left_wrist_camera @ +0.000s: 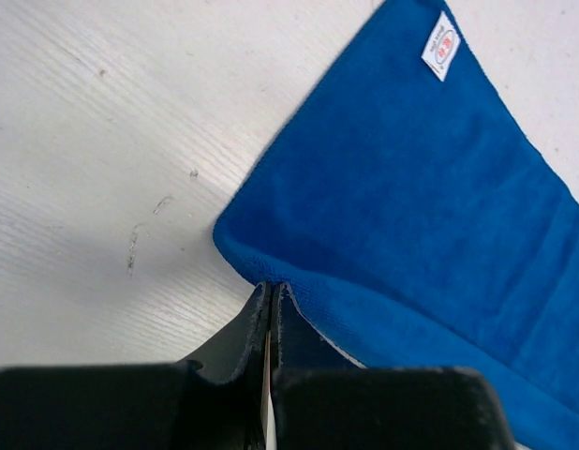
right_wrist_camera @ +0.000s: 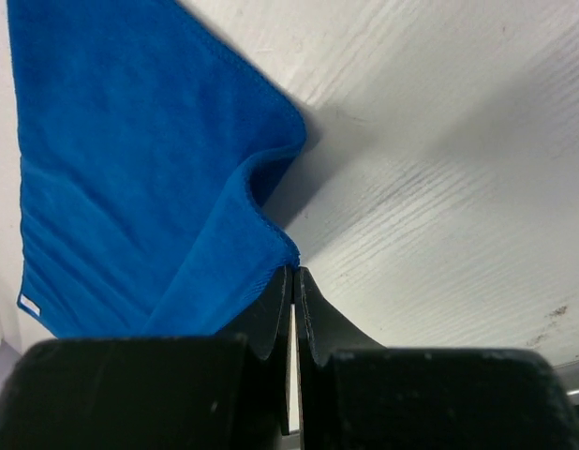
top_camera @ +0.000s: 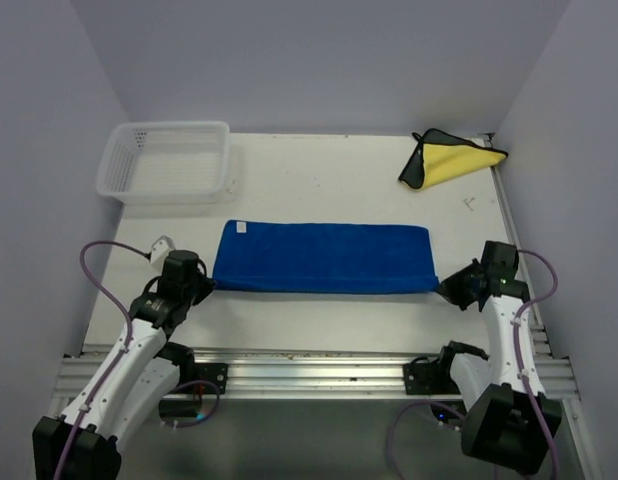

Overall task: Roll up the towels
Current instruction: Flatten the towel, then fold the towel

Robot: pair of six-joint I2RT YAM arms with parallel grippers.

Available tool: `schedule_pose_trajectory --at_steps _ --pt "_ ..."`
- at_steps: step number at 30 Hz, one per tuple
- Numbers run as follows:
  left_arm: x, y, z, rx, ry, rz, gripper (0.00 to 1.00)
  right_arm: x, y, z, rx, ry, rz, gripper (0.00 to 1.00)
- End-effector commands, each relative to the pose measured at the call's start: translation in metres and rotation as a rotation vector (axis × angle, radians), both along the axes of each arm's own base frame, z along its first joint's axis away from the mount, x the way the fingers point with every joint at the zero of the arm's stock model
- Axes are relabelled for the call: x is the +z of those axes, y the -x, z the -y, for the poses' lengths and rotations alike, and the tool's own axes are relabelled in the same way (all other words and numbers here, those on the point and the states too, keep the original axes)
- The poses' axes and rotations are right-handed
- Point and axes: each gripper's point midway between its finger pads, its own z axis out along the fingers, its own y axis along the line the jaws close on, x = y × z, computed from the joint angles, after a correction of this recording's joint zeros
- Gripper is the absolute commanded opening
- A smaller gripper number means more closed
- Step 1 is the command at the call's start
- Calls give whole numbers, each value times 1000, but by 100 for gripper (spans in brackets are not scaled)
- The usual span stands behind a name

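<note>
The blue towel (top_camera: 324,257) lies as a long flat strip across the middle of the table, with a white label (left_wrist_camera: 441,47) at its far left corner. My left gripper (top_camera: 206,285) is shut, its tips (left_wrist_camera: 272,286) pinched on the towel's (left_wrist_camera: 411,187) near left corner. On the other side, my right gripper (top_camera: 447,288) is also shut, tips (right_wrist_camera: 294,270) on the near right corner of the towel (right_wrist_camera: 130,169), which curls up off the table there. The yellow towel (top_camera: 454,160) with dark edging lies loosely folded at the far right corner, away from both grippers.
A white mesh basket (top_camera: 164,127) stands at the far left. Walls close in the table on the left, back and right. An aluminium rail (top_camera: 309,370) runs along the near edge between the arm bases.
</note>
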Motion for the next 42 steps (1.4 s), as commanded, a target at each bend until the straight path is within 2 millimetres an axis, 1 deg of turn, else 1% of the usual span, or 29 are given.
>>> schedule_pose_trajectory --at_steps 1,2,3,4,5,6,8,9,11,12,13,14,15,17,18,19,20,21,23,26,29,32,33,36,41,42 --pt "10 -15 -12 90 -39 30 0 28 -33 17 -25 60 100 0" --pt "14 -21 -11 94 -35 43 0 32 -40 20 -31 68 106 0" --pt "9 -24 -11 89 -46 21 0 35 -44 22 -34 74 111 0" --pt "11 -29 -9 83 -44 23 0 36 -48 24 -33 77 114 0" --pt "12 -36 -7 80 -38 38 0 43 -56 25 -30 78 131 0" --pt "5 -39 -6 73 -50 6 0 42 -60 27 -25 79 120 0" --pt "13 -53 -7 80 -63 25 0 48 -69 31 -28 88 126 0" --pt "8 -58 -8 78 -85 3 0 45 -74 33 -34 88 120 0" --pt "18 -73 -12 89 -98 29 0 49 -84 34 -34 78 140 0" --pt "16 -77 -13 85 -111 17 0 44 -87 34 -41 66 128 0" --pt "23 -85 -12 85 -112 35 0 43 -90 33 -37 56 130 0" --pt "27 -91 -13 86 -115 42 0 46 -96 33 -35 52 140 0" --pt "29 -97 -13 79 -125 40 0 44 -99 33 -33 41 132 0" --pt "33 -103 -14 81 -132 46 0 47 -107 33 -27 37 143 0" --pt "32 -105 -15 79 -139 41 0 49 -109 34 -22 39 148 0" --pt "36 -110 -15 80 -136 55 0 47 -111 35 -25 39 140 0" --pt "37 -111 -15 80 -137 59 0 50 -114 37 -29 48 142 0" --pt "35 -113 -14 71 -136 52 0 50 -115 38 -27 53 140 0" --pt "37 -118 -11 52 -133 63 0 50 -121 40 -28 52 140 0" --pt "34 -122 -11 27 -147 58 0 49 -130 38 -17 27 146 0" --pt "33 -125 -12 27 -159 57 0 50 -137 40 -17 30 150 0" --pt "28 -127 -14 24 -170 49 0 46 -142 43 -22 34 141 0" --pt "25 -128 -14 20 -171 40 0 41 -143 43 -25 30 127 0" --pt "21 -131 -15 11 -172 31 0 35 -148 43 -15 15 113 0" --pt "14 -137 -13 4 -165 17 0 30 -155 43 -17 6 115 0" --pt "15 -139 -12 1 -164 20 0 29 -157 43 -15 8 115 0"
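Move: Both hands hold the blue towel's near edge at its corners; its far left corner lies about 16 cm ahead of the left hand, 2 right, 3 below, its white label 15 ahead, 5 right. From the right hand the far right corner lies some 15 cm straight ahead, 3 below, and the yellow cloth roughly 34 ahead, 7 right. Both hands keep pinching the blue towel's near edge, carrying it some 12 cm forward towards the far edge. ##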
